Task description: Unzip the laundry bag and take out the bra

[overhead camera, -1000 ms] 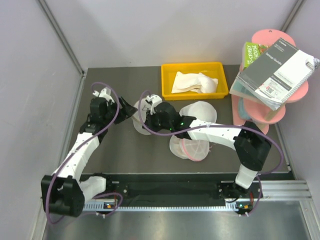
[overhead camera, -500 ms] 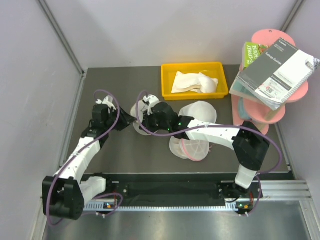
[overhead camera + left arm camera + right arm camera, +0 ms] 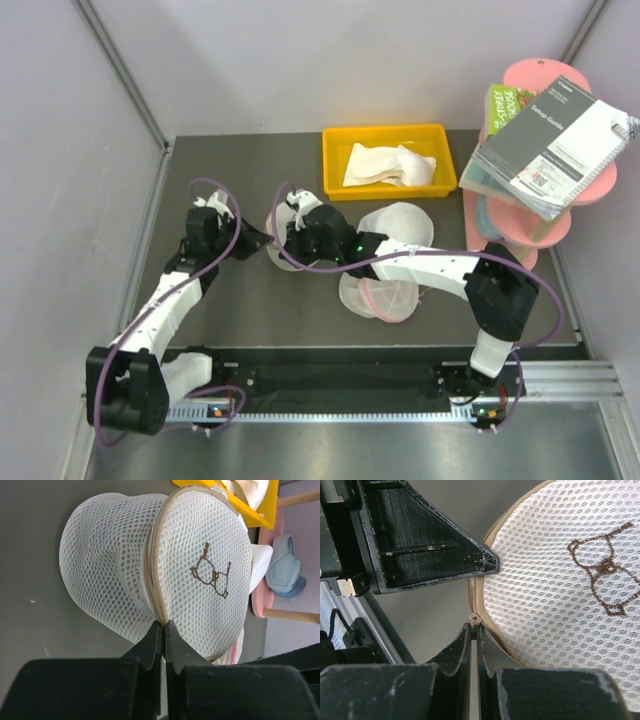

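Observation:
The laundry bag [image 3: 115, 555] is a round white mesh pod with a tan zipper rim and a brown stitched mark [image 3: 212, 575]. It lies left of the table's middle [image 3: 283, 262], between both grippers. My left gripper [image 3: 163, 626] is shut on the tan rim at the bag's near edge. My right gripper [image 3: 476, 627] is shut on the small metal zipper pull [image 3: 475, 618] at the rim of the bag [image 3: 550, 580]. The left gripper's black finger [image 3: 430, 555] shows just above that pull. The zipper looks closed along the stretch in view. The bra is hidden.
A pink-rimmed mesh bag [image 3: 385, 298] and a plain white mesh bag [image 3: 402, 222] lie right of the grippers. A yellow tray [image 3: 333, 150] with white cloth stands behind them. A pink shelf [image 3: 530, 225] stacked with books stands at the right edge.
My left gripper has moved in toward the bag and closed on its tan rim. The right gripper has stayed shut at the zipper pull.

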{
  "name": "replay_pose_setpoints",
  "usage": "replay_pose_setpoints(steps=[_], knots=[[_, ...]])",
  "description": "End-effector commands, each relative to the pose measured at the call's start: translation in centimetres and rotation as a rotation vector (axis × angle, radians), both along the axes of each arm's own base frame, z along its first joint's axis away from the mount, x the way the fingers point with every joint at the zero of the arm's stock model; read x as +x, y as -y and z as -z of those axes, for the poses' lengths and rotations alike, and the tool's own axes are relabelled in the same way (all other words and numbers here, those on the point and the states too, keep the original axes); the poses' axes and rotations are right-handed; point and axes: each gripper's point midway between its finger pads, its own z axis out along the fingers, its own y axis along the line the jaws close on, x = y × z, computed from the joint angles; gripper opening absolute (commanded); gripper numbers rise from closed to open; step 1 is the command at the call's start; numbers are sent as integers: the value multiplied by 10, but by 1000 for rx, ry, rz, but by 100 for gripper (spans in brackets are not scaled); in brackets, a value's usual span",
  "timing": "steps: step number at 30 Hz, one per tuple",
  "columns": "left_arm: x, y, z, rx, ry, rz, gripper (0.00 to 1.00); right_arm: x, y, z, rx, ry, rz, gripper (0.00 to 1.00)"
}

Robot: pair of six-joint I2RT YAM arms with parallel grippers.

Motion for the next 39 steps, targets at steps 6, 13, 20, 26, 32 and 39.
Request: replay_pose_setpoints(steps=[6,13,20,26,32,39], knots=[[18,-5,-14,38,72,-7,0,3,-3,-22,32,43,16,0],[22,-10,-14,59,71,-19,0,9,21,-24,22,53,55,0],[25,-15,-17,74,82,-27,0,23,48,-20,-1,61,127,0],[33,-15,-18,88,89,-15,0,27,53,-20,-6,65,138,0],[46,-11,-23,90,105,12,0,20,40,-22,26,46,82,0],[41,-12,-34,87,119,4,70,9,19,-25,69,23,30,0]])
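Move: Both closed hands are already at the laundry bag: the left pinches its zip rim, and the right grips the zip pull about 2 cm back and 3 cm to the right of the left fingers. The lid's middle is roughly 7 cm ahead of the right hand and 1 cm to its right; from the left hand, about 5 cm ahead and 4 cm right. From the right hand, the white bag stands some 28 cm right and 10 cm ahead, the pink-trimmed bag 24 cm right and 3 cm back, both about 10 cm lower. Keeping its pinch on the zip pull, the right hand draws it rightward along the laundry bag's near rim, away from the left fingers, by about 5 cm and slightly forward, then eases back a little. The left hand holds the rim while creeping some 3 cm forward, and only at the very end opens its fingers and lets go. ##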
